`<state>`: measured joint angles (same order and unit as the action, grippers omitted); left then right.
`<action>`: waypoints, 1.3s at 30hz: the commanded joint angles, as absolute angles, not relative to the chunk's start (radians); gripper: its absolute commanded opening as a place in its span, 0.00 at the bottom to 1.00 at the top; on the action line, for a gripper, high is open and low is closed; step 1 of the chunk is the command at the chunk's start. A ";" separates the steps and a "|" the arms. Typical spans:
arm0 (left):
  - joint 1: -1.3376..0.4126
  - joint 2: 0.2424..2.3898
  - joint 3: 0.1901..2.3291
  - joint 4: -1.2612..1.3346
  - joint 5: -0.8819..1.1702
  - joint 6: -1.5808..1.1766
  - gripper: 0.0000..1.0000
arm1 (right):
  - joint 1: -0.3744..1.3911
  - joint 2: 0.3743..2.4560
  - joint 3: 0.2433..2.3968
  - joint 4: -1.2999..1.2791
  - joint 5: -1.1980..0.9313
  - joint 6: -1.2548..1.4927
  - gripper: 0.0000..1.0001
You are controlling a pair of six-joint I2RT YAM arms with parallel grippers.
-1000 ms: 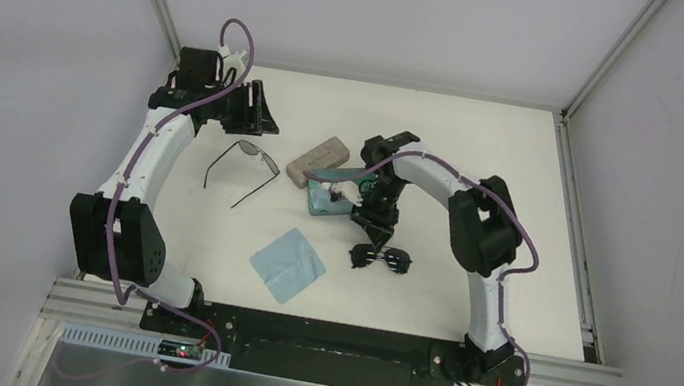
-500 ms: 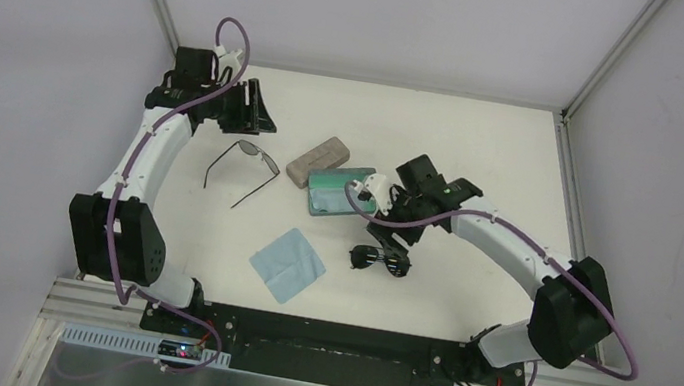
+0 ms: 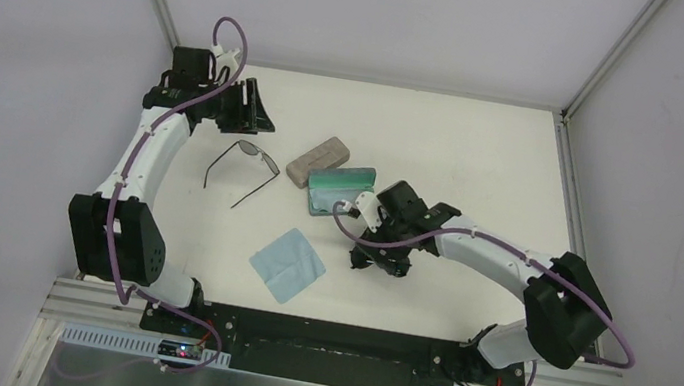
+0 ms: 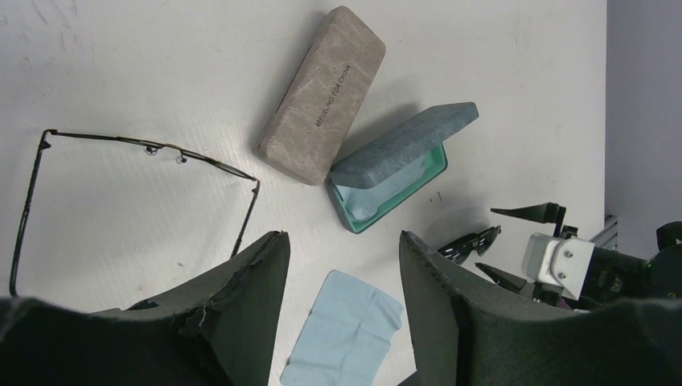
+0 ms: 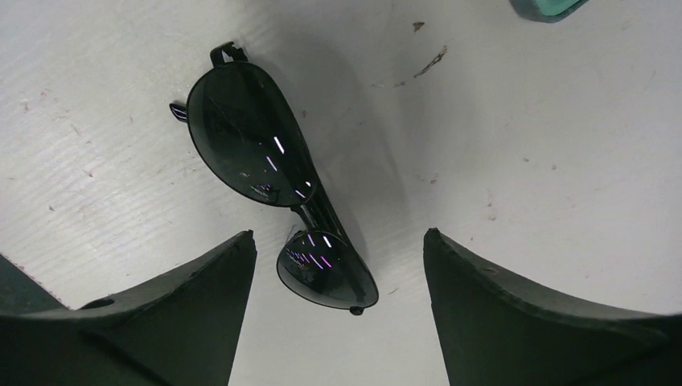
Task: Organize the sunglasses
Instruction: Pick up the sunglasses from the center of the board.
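Note:
One pair of sunglasses (image 3: pixel 243 163) lies with its arms spread on the table left of the cases, and its thin wire frame (image 4: pixel 153 149) shows in the left wrist view. My left gripper (image 3: pixel 261 113) hovers open behind it, holding nothing (image 4: pixel 342 238). A second, folded pair of sunglasses (image 5: pixel 269 161) with dark lenses lies flat on the table. My right gripper (image 5: pixel 339 235) is open just above it, one lens lying between the fingertips without touching them. From above, the right gripper (image 3: pixel 379 249) hides most of that pair (image 3: pixel 361 261).
A shut beige case (image 3: pixel 316 159) lies beside an open blue case (image 3: pixel 340 191) with a teal inside (image 4: pixel 394 181). A light blue cloth (image 3: pixel 287 264) lies flat near the front. The table's metal rails run along the front and right sides.
My right arm turned its gripper above the folded sunglasses, and its jaws opened wider. The blue case stays open. The left arm hardly moved.

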<state>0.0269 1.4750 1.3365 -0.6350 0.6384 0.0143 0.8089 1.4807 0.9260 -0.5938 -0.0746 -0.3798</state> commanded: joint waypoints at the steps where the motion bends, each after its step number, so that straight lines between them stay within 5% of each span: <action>1: 0.043 1.455 1.340 -0.598 0.661 0.018 0.55 | 0.837 1.485 0.884 -0.524 -0.008 -0.367 0.76; 24: 0.053 1.462 1.327 -0.573 0.680 0.008 0.54 | 0.851 1.528 0.917 -0.501 0.102 -0.460 0.40; 39: 0.074 1.444 1.322 -0.572 0.673 0.013 0.55 | 0.851 1.665 1.230 -0.554 0.022 -0.532 0.26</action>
<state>0.0570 1.4750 1.3262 -0.6086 0.6621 0.0139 0.8482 1.6230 1.1320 -0.5499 0.0360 -0.5007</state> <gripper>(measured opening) 0.546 0.433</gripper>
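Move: The sunglasses sit just under the right hand's open fingers, their middle about 1 cm ahead, 2 cm left and 3 cm down. From that hand the open green case lies some 15 cm ahead and 13 cm left, the brown case 20 ahead and 18 left, the blue cloth 3 back and 22 left, all a little below. From the left hand the sunglasses are about 19 cm back, 28 right and 19 down. Right hand dips 2 cm, pinches the sunglasses, then carries them about 5 cm each left, up, forward, towards the green case. ##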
